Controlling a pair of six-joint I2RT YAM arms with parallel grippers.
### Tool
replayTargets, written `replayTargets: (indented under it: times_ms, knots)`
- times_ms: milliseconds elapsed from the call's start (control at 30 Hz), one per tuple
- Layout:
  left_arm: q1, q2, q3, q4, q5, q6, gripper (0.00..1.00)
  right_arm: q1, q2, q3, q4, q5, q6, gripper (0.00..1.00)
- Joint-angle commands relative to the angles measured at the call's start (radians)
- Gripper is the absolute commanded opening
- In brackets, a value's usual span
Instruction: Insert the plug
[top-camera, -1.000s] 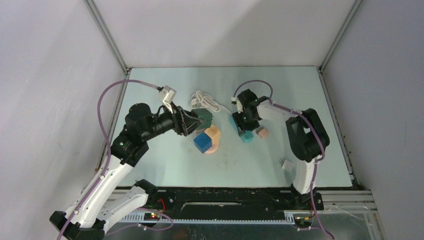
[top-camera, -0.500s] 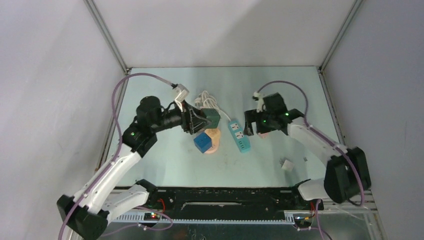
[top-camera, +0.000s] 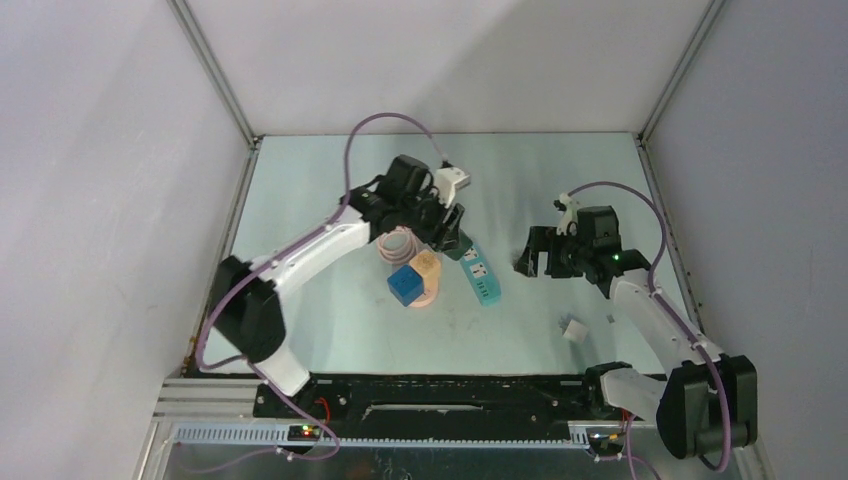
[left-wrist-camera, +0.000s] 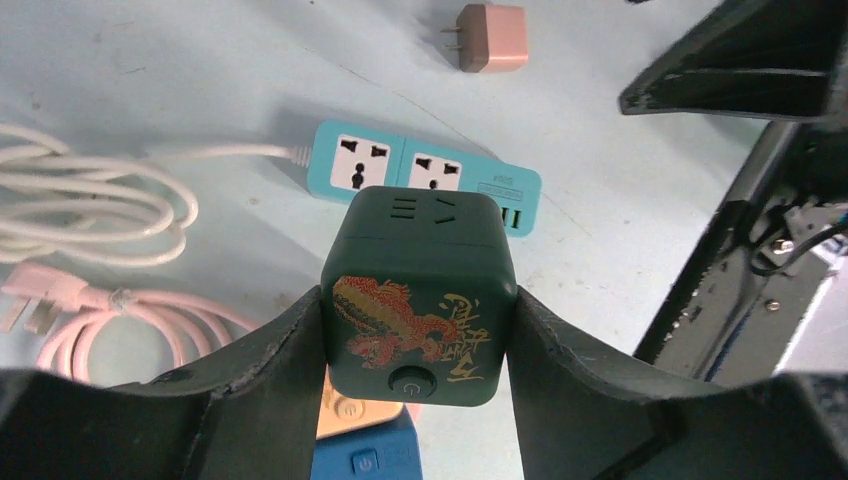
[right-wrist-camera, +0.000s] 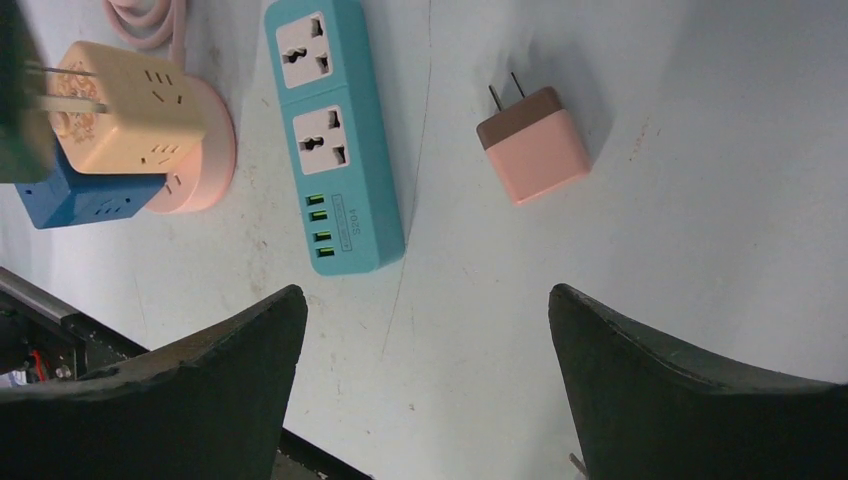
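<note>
My left gripper (left-wrist-camera: 418, 335) is shut on a dark green cube plug (left-wrist-camera: 418, 280) with a red and gold dragon on it. It holds the cube just above the far end of a teal power strip (left-wrist-camera: 430, 172). In the top view the left gripper (top-camera: 447, 238) hangs over the teal power strip (top-camera: 481, 279). The cube's metal prongs (right-wrist-camera: 62, 88) show at the left edge of the right wrist view. My right gripper (right-wrist-camera: 425, 310) stands open and holds nothing, to the right of the strip (right-wrist-camera: 335, 150). A pink plug adapter (right-wrist-camera: 535, 145) lies beside the strip.
A peach cube socket (top-camera: 426, 265) and a blue cube (top-camera: 404, 284) sit stacked on a pink round base left of the strip. A white cable coil (left-wrist-camera: 90, 215) and a pink cable (left-wrist-camera: 130, 310) lie behind them. A small white piece (top-camera: 574, 330) lies at the near right.
My left arm has swung right, carrying the green cube from behind the blocks to over the strip. The right gripper has opened and drawn back to the right, away from the strip.
</note>
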Motion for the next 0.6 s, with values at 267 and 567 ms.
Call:
replayTargets:
  times_ms: [267, 567]
  knots:
    - [-0.116, 0.411, 0.496, -0.374, -0.247, 0.199, 0.00, -0.084, -0.112, -0.031, 0.040, -0.079, 0.003, 0.93]
    - [-0.143, 0.499, 0.597, -0.411, -0.300, 0.242, 0.00, -0.097, -0.129, -0.036, 0.039, -0.092, -0.004, 0.93]
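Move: The left hand already grips the green plug; the teal power strip it is bound for has its middle about 5 cm to the right, 2 cm ahead and some 17 cm below. Of that hand, the yellow plug lies about 5 cm left and 1 cm back, 13 cm down, and the blue plug 8 cm left and 4 cm back, 14 cm down. The strip is some 8 cm left of the empty right hand, 1 cm ahead and 10 cm below. Downward above all, about 8 cm, the left hand carries the green plug towards the far half of the teal power strip. On the way it also eases roughly 4 cm right and 3 cm forward, the last bit nearly straight down, while the wrist tips the fingers some 25 degrees steeper and they keep their grip. The open right hand lifts clear a further 2 cm, easing right, away from the strip. ##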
